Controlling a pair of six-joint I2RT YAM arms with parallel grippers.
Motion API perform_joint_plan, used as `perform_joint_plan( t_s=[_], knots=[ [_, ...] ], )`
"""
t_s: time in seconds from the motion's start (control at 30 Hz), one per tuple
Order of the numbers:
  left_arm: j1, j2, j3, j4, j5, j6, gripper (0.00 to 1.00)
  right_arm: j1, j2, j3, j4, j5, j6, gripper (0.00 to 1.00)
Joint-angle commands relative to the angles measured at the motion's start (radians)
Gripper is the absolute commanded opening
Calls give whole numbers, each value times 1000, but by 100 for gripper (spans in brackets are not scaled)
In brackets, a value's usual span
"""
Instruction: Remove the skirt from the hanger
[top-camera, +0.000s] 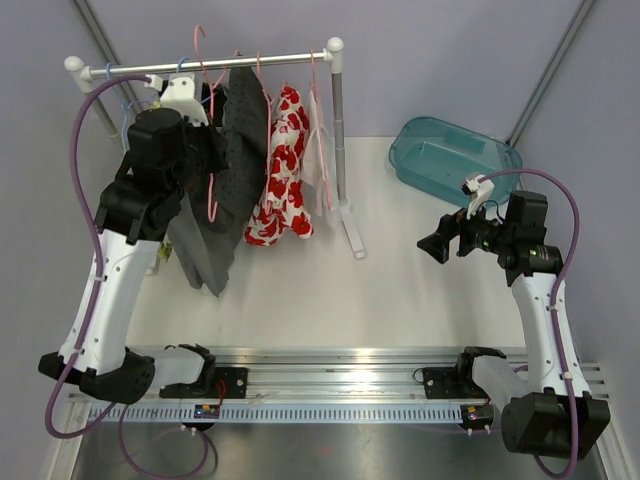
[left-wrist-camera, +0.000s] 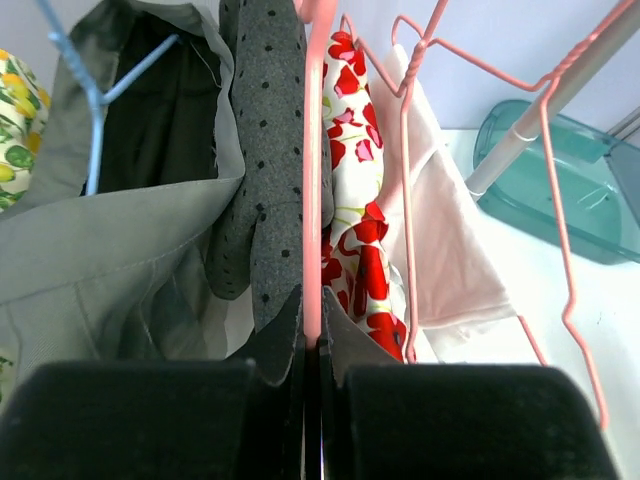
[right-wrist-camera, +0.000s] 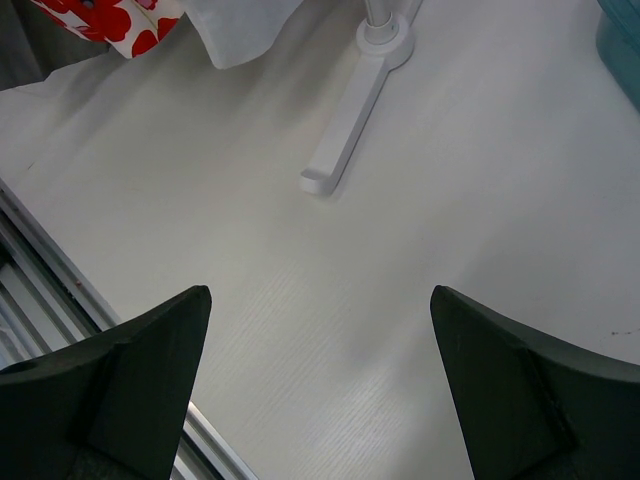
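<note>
The skirt (left-wrist-camera: 265, 150) is dark grey with black dots and hangs on the rack (top-camera: 215, 66), next to a pink hanger wire (left-wrist-camera: 313, 180). In the top view the skirt (top-camera: 240, 150) hangs between a plain grey garment and a red floral one. My left gripper (left-wrist-camera: 313, 305) is up at the rack and shut on that pink hanger wire, with the skirt's cloth brushing its left finger. My right gripper (top-camera: 437, 247) hovers open over the bare table at the right, and its wrist view shows the right gripper (right-wrist-camera: 320, 290) holding nothing.
A plain grey garment (left-wrist-camera: 110, 250) hangs on a blue hanger (left-wrist-camera: 90, 100). A red floral garment (top-camera: 285, 170) and a white one (left-wrist-camera: 445, 250) hang on more pink hangers. The rack's post (top-camera: 338, 130) and foot (right-wrist-camera: 345, 150) stand mid-table. A teal bin (top-camera: 455, 160) sits at the back right.
</note>
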Motion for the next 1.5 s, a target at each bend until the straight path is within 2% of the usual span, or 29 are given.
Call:
perform_joint_plan(
  t_s=[0.0,0.17,0.3,0.4,0.43,0.57,0.73,0.87,1.07,1.2,1.33,1.43,1.47],
  knots=[
    [-5,-61,-25,115,-39,35,0,1,-19,-6,20,15,-12,100],
    [-5,-195,-147,80,-46,37,0,-1,-23,-6,11,12,-23,100],
    [-5,-388,-259,104,69,52,0,-1,-22,-3,-9,-16,-57,99],
    [-5,-557,-312,124,105,40,0,-1,-26,1,-39,-60,-105,99],
    [-5,-627,-317,127,108,32,0,-1,-30,3,-52,-79,-124,100],
    [-5,-727,-297,156,201,6,0,-1,-36,15,-146,-209,-256,99],
    [-3,-686,-130,170,496,-60,0,-1,-27,112,-318,-268,-383,99],
    [-3,-609,-62,277,689,-166,0,-1,-28,234,-426,-254,-432,100],
    [-3,-452,-97,455,896,-403,0,-1,-22,497,-575,-382,-387,99],
    [-6,-370,-116,495,912,-488,0,1,-8,589,-534,-464,-235,100],
    [-64,-298,-131,529,883,-540,0,22,-16,574,-434,-531,-77,99],
    [-210,-249,-128,514,771,-502,0,45,-19,558,-345,-512,3,98],
    [-295,-203,-122,494,696,-470,0,56,-16,558,-325,-504,43,98]
  ],
)
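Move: The dotted grey skirt hangs from the pink hanger already pinched in the left fingers, its middle about 8 cm ahead, 2 cm right and 15 cm below that hand. The rail's right post top is some 16 cm ahead and 20 cm right, level; the red-flowered garment is roughly 10 cm ahead, 10 cm right and 15 cm down. From the open right hand, the skirt lies about 15 cm ahead, 44 cm left and 5 cm higher. Skirt and hanger are drawn back from the rail by the left hand, some 28 cm and rising about 15 cm, then swung right and partly forward again, sinking a little, while the wrist turns some 50 degrees clockwise and rolls left side down; the fingers keep their pinch. The right hand, fingers wide open, rises about 18 cm, draws back and shifts left towards the skirt. ##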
